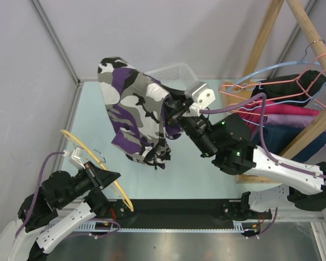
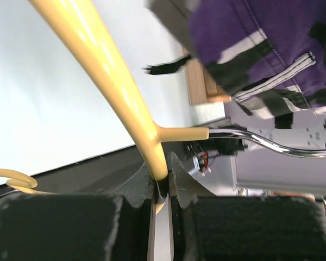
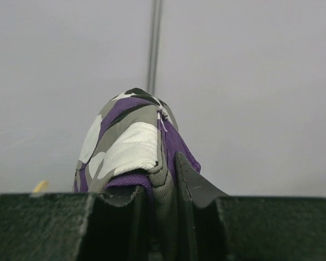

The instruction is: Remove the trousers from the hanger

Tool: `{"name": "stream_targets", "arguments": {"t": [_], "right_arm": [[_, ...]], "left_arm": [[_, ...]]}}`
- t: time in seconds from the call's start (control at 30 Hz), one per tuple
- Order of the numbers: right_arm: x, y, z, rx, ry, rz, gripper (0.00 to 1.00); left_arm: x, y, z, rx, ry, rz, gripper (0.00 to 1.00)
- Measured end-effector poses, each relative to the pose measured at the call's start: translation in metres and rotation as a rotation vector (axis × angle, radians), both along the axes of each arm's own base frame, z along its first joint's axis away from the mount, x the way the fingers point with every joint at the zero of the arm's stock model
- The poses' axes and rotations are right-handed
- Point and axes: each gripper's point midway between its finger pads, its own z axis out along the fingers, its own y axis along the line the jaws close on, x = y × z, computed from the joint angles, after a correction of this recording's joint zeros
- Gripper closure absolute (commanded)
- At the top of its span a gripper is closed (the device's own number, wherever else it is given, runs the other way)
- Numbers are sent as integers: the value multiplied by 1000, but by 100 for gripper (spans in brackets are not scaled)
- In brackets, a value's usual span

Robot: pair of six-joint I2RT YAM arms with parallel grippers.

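The trousers (image 1: 133, 109), purple, black and white camouflage cloth, hang in the air over the middle of the table. My right gripper (image 1: 174, 111) is shut on their right edge; in the right wrist view the cloth (image 3: 136, 141) bunches up between the jaws of the right gripper (image 3: 162, 187). The yellow hanger (image 1: 92, 155) is apart from the trousers, down at the left. My left gripper (image 1: 106, 179) is shut on its curved arm. In the left wrist view the hanger (image 2: 114, 81) runs up from the left gripper (image 2: 161, 179), its metal hook (image 2: 271, 145) pointing right.
A white basket (image 1: 171, 73) stands at the back of the table behind the trousers. A wooden rack (image 1: 309, 32) at the right carries pink wire hangers (image 1: 271, 89), a light blue hanger (image 1: 277, 69) and pink and navy garments (image 1: 293, 122).
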Motion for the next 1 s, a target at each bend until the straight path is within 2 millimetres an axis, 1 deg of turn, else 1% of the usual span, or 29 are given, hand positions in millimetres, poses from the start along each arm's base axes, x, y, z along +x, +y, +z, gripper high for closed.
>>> {"name": "stream_targets", "arguments": {"t": [0.1,0.17,0.23,0.33,0.43,0.6,0.7,0.77,0.83,0.93,1.0], "right_arm": [[7,-24,3,-12,7,-91,100],[12,-35,-1,-23,15,-143,100],[18,-42,-11,-45,25,-196,100],[38,-44,-39,-110,55,-300,100],[69,-34,-71,-193,84,-401,100],[144,-15,-137,-345,143,-549,100],[184,-12,-163,-402,169,-615,100],[205,-14,-168,-412,177,-654,100],[226,-17,-163,-404,176,-686,100],[250,-31,-143,-362,163,-728,100],[265,-47,-123,-320,150,-762,100]], "left_arm": [[4,13,6,13,-19,62,100],[6,21,13,15,-39,98,100],[8,27,20,14,-62,124,100],[11,35,34,18,-101,155,100],[16,35,43,39,-122,168,100],[28,26,48,85,-135,158,100],[32,23,49,95,-149,153,100],[33,22,49,97,-157,153,100],[35,19,46,98,-157,153,100],[38,16,35,117,-141,149,100],[40,14,29,127,-133,148,100]]}}
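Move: The white basket I carry the camo trousers towards stands about 33 cm ahead of my right hand, 3 cm to its right and some 53 cm below; from my left hand it is roughly 45 cm ahead, 20 cm right and 21 cm below. The trousers' hanging body is level with my right hand, 10 cm left and 12 cm below. The yellow hanger is 12 cm back, 17 cm left and 32 cm below that hand. Keeping my pinch on the waistband, I swoop my right hand about 26 cm forward towards the basket and some 17 cm down, easing right, then lift it 4 cm again, while it turns about 45 degrees clockwise. My left hand keeps its grip on the bare yellow hanger, rising 5 cm and then sinking 2 as it creeps forward 4 cm. ##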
